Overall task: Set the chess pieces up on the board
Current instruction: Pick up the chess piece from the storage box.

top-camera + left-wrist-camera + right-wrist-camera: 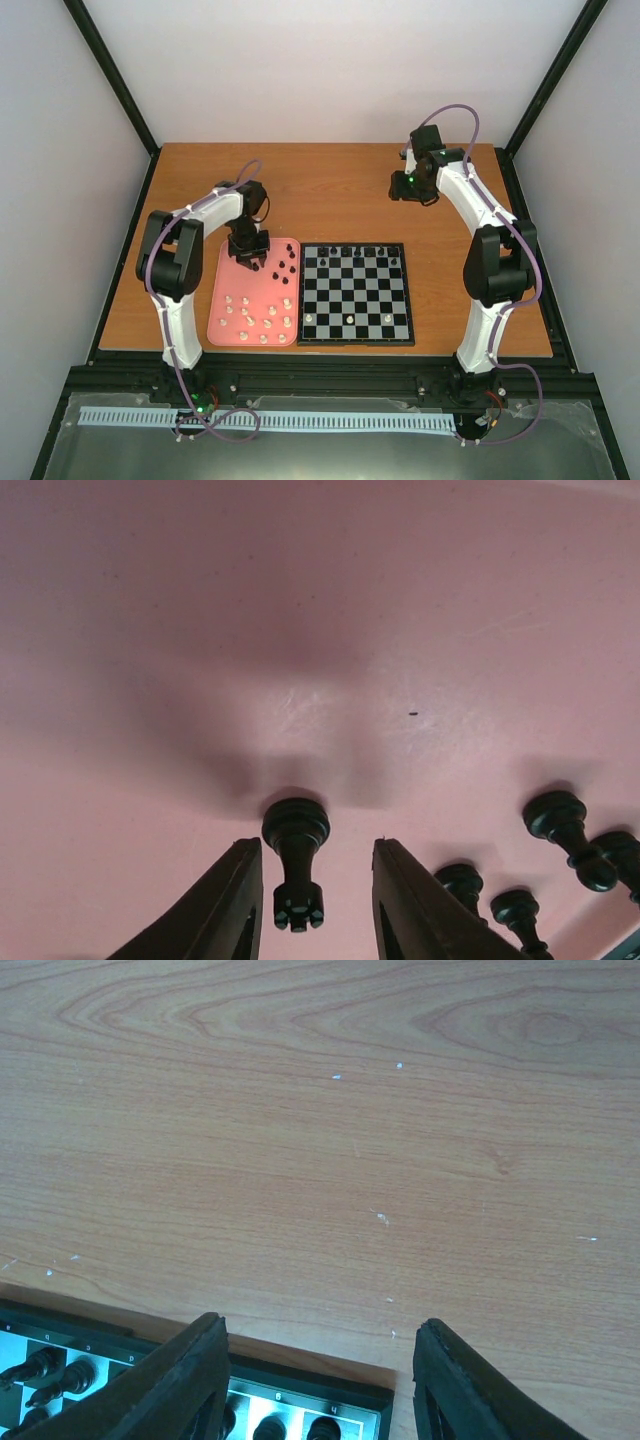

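My left gripper [248, 255] hangs over the far part of the pink tray [222, 280]. In the left wrist view it [315, 842] is open, with a black rook [296, 860] standing upright on the tray between the fingers, touching neither. More black pieces [558, 820] stand to its right. The board [356, 343] holds several black pieces [350, 252] on its far rows and three white ones [349, 318] near the front. My right gripper [405, 185] is open and empty above the table beyond the board; its wrist view [320, 1322] shows the board's far edge [300, 1380].
Several cream-white pieces [255, 320] lie on the near half of the tray and a few black ones [285, 268] at its far right. The wooden table [330, 1140] stretches behind the board. Black frame posts stand at the table's corners.
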{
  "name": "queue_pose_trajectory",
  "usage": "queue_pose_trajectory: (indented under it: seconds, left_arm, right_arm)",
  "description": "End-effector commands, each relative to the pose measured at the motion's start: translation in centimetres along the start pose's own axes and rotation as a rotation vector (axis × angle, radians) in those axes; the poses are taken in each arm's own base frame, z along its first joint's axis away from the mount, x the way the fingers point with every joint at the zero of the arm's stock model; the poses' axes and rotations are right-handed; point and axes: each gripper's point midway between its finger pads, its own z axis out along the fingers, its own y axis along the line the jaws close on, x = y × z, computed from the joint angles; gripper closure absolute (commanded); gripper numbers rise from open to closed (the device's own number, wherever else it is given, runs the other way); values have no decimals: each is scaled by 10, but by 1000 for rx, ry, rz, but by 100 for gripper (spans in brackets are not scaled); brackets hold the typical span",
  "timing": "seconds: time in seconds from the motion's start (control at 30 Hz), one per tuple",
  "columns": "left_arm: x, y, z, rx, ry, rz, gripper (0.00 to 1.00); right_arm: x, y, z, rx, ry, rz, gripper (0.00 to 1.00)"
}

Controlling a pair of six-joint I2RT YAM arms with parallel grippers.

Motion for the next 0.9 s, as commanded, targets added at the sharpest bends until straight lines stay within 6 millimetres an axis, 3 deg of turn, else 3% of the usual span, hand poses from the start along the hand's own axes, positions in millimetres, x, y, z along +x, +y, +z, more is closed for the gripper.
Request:
queue_pose_trajectory:
  seconds: [0.0,0.17,0.37,0.5,0.7,0.87]
  left_arm:
    - [-6,2,3,-6,-9,-5,70]
    - [-6,4,5,-21,-7,-6,73]
    - [-8,4,5,-26,-7,-1,93]
    - [-8,6,-1,-41,-9,11,99]
    - [-7,-6,-34,-1,-51,31,99]
    - [-4,-43,-62,24,-83,107,99]
  right_arm:
    - [1,-7,2,16,8,4,49]
    - [0,-7,2,16,8,3,49]
    - [0,-6,-1,15,4,5,49]
    - [-1,-6,-2,13,2,4,49]
    - [-3,-5,-5,12,-7,4,49]
    - [-4,-5,-5,15,-10,3,49]
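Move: The crowned black chess piece stands in the storage box almost between the left hand's open fingers, not 1 cm to their left and level fore and aft, about 1 cm low. Around that hand, the nearest black piece is some 5 cm right and 2 cm back, another 6 cm right and 1 cm ahead, and a white piece 7 cm back and 2 cm left. From the right hand, the crowned piece lies roughly 30 cm left, 15 cm back and 12 cm below. The crowned black piece is pinched between the left hand's fingertips, which close on it from about a third open as that hand sinks and eases left by around half a centimetre each. With the grip set, the hand lifts almost 3 cm from its lowest point, drawing about 1 cm forward at the last, fingers still pointing down. ##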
